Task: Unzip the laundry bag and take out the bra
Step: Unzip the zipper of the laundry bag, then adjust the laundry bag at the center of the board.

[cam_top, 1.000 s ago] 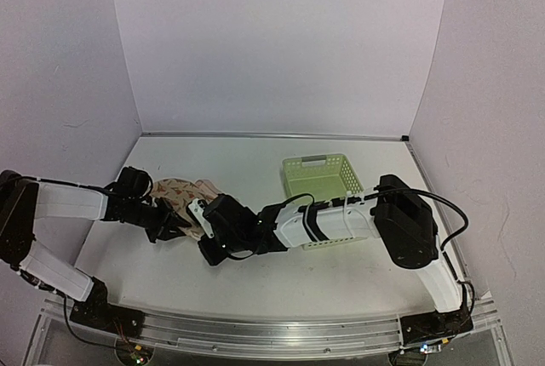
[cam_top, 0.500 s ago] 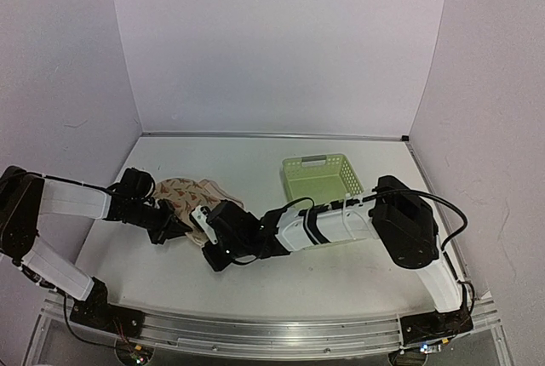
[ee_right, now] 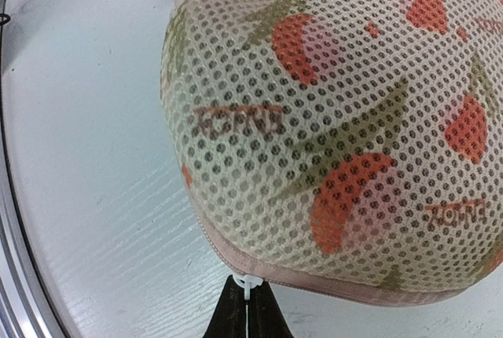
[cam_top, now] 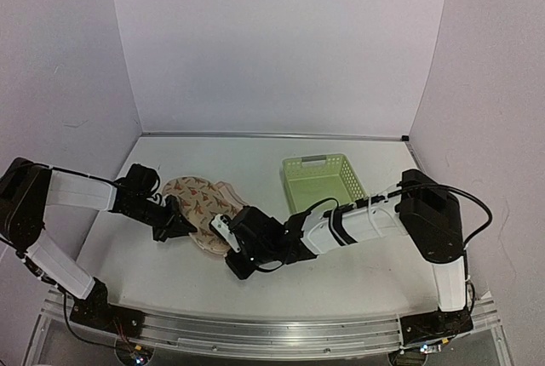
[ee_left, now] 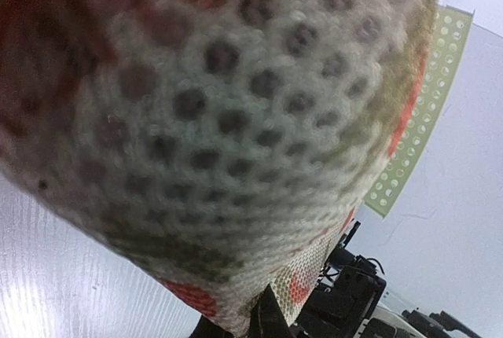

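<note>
The laundry bag [cam_top: 197,203] is a domed cream mesh pouch with red and green motifs, lying left of the table's centre. My left gripper [cam_top: 174,224] is at its near-left edge, shut on the bag's fabric. In the left wrist view the bag's mesh [ee_left: 220,102] fills most of the frame, and the gripper [ee_left: 264,310] tips show below it. My right gripper [ee_right: 250,297] is shut on the white zip pull [ee_right: 250,284] at the bag's pink rim [ee_right: 338,281]. From above, the right gripper [cam_top: 225,235] is at the near-right rim. The bra is hidden.
A pale green slatted basket [cam_top: 315,161] stands right of the bag, behind my right forearm [cam_top: 358,223]. Its perforated wall [ee_left: 424,102] shows past the bag in the left wrist view. White walls close the table's back and sides.
My left gripper has shut on the bag's edge. My right gripper, holding the zip pull, has moved right and toward the near edge, and more of the bag shows between the arms.
</note>
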Tool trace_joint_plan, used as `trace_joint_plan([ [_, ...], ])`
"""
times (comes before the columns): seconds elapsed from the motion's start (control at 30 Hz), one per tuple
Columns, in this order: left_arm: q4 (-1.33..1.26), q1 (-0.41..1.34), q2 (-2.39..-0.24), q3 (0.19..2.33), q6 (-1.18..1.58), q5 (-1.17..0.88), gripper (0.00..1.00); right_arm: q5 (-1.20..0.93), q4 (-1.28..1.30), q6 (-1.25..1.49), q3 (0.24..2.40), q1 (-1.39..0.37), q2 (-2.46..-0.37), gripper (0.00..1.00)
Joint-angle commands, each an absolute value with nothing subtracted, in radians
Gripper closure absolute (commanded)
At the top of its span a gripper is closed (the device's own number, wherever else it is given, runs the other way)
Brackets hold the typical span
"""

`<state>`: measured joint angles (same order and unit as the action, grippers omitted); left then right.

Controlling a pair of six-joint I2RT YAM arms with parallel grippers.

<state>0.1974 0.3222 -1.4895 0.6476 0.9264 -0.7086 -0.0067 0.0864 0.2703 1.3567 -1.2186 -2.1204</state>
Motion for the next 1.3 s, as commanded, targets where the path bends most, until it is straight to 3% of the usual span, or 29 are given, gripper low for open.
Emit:
trace_joint_plan([
  [0.0,0.228,0.318,-1.502,0.707,0.787,-0.761,1.00,0.000,0.103,0.211,1.303,-1.223,-2.029,1.00],
  [0.57,0.327,0.327,-1.528,0.743,0.544,-0.860,1.00,0.025,0.103,0.094,1.103,-1.128,-1.869,1.00],
  [1.27,0.425,0.371,-1.652,0.874,0.413,-0.829,1.00,0.009,0.103,0.098,0.952,-1.054,-1.765,1.00],
])
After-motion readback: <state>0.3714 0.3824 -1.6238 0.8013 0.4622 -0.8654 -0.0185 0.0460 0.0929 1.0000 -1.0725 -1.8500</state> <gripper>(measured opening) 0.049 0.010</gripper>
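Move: The zipper pull, already in the right fingers, sits on the laundry bag's near rim; the rim's right side, where it is heading, lies about 7 cm ahead and 5 cm to that hand's right. The bag's middle is some 10 cm ahead and 6 cm left, its pink strap loop roughly 14 cm ahead and 1 cm right, the green basket about 14 cm ahead and 26 cm right. From the left hand the pull lies about 5 cm back, 8 cm right and slightly lower. The zipper pull stays pinched in the right hand and is drawn about 10 cm to the right along the bag's rim, away from the left hand, bearing a little forward from midway. Still gripping the rim, the left hand follows more slowly, to the right and slightly back, turning some 25 degrees clockwise. ##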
